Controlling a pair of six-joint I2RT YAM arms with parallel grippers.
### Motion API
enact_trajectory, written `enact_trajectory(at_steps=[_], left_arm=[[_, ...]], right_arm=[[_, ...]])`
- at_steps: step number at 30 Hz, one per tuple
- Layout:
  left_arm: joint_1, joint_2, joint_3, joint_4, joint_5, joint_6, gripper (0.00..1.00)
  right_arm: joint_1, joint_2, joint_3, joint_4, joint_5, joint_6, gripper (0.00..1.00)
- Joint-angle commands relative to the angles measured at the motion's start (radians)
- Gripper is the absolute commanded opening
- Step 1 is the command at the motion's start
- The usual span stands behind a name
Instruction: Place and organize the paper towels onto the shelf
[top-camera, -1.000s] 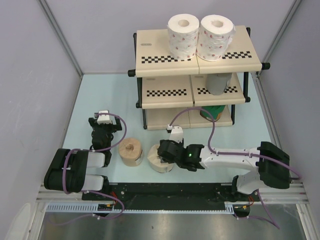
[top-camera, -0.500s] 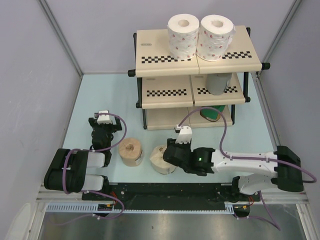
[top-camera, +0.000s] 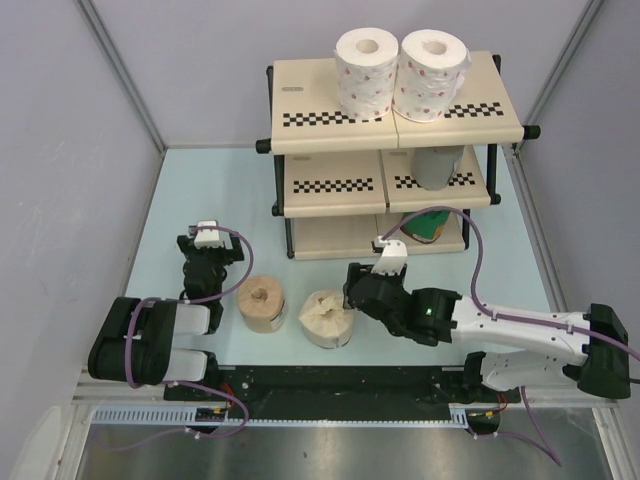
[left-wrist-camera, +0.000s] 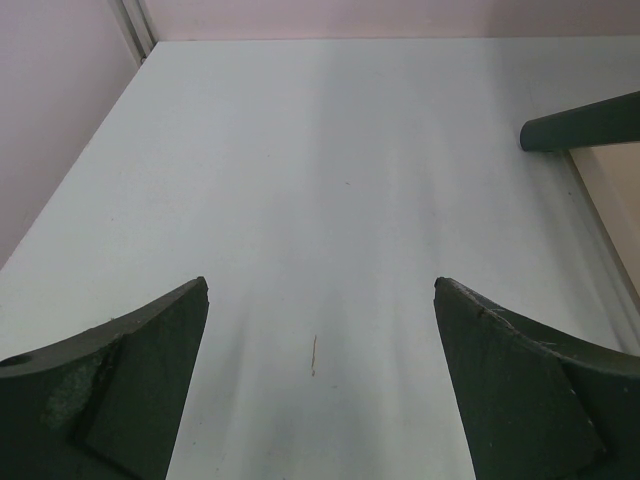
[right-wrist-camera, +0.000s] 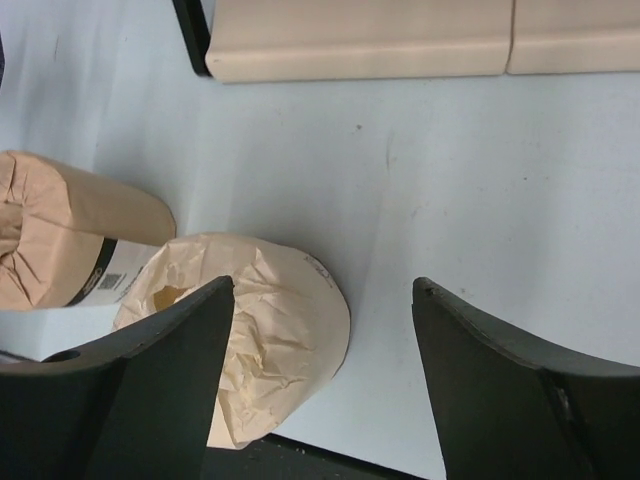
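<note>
The shelf (top-camera: 300, 122) stands at the back of the table. Two white red-dotted rolls (top-camera: 366, 62) (top-camera: 432, 64) stand on its top tier, the grey roll (top-camera: 434, 167) on the middle tier at right, the green roll (top-camera: 428, 228) on the bottom tier. The tan-brown roll (top-camera: 262, 303) and the cream roll (top-camera: 327, 318) stand on the table near the front. My right gripper (top-camera: 352, 292) is open and empty, just right of the cream roll (right-wrist-camera: 270, 330), whose edge lies by the left finger. My left gripper (top-camera: 207, 243) is open and empty, left of the tan-brown roll.
In the right wrist view the tan-brown roll (right-wrist-camera: 70, 245) sits at the left and the shelf's bottom panel (right-wrist-camera: 360, 40) runs along the top. A black shelf leg (left-wrist-camera: 590, 120) shows at the right of the left wrist view. Grey walls enclose the table.
My right arm has pulled back to the right off the cream roll, which now shows whole on the table. The left arm has not moved.
</note>
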Motion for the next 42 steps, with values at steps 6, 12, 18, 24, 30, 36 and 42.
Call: enact_trajectory(at_steps=[6,12,18,24,30,36,42], left_arm=[[0.004,-0.016,0.012,0.039,0.021,-0.005,1.0],[0.006,-0.013,0.012,0.039,0.021,-0.006,1.0],[0.004,-0.013,0.012,0.037,0.021,-0.006,1.0],[0.004,-0.015,0.012,0.037,0.021,-0.005,1.0],[0.004,-0.015,0.012,0.039,0.021,-0.006,1.0],[0.004,-0.015,0.012,0.037,0.021,-0.006,1.0],[0.006,-0.015,0.012,0.037,0.021,-0.006,1.0]], right_arm=[[0.034,0.019,-0.023,0.16,-0.106,-0.124,0.75],[0.037,0.063,-0.023,0.2,-0.183,-0.155,0.71],[0.032,0.129,-0.022,0.191,-0.236,-0.141,0.7],[0.032,0.195,-0.022,0.182,-0.267,-0.112,0.67],[0.025,0.221,-0.023,0.167,-0.258,-0.093,0.63],[0.014,0.244,-0.022,0.159,-0.272,-0.087,0.57],[0.012,0.231,-0.023,0.156,-0.256,-0.078,0.34]])
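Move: The cream-wrapped paper towel with the crumpled top stands about 7 cm to the right hand's left, 4 cm back and 11 cm below. The brown-wrapped paper towel stands some 22 cm to the hand's left, 1 cm back; the bottom shelf is about 19 cm ahead, 5 cm right. From the idle left hand, the cream towel lies about 29 cm right, 21 cm back and 6 cm lower. Right hand sinks about 7 cm and swings left some 5 cm, closing to pinch the cream towel's crumpled wrapping. ##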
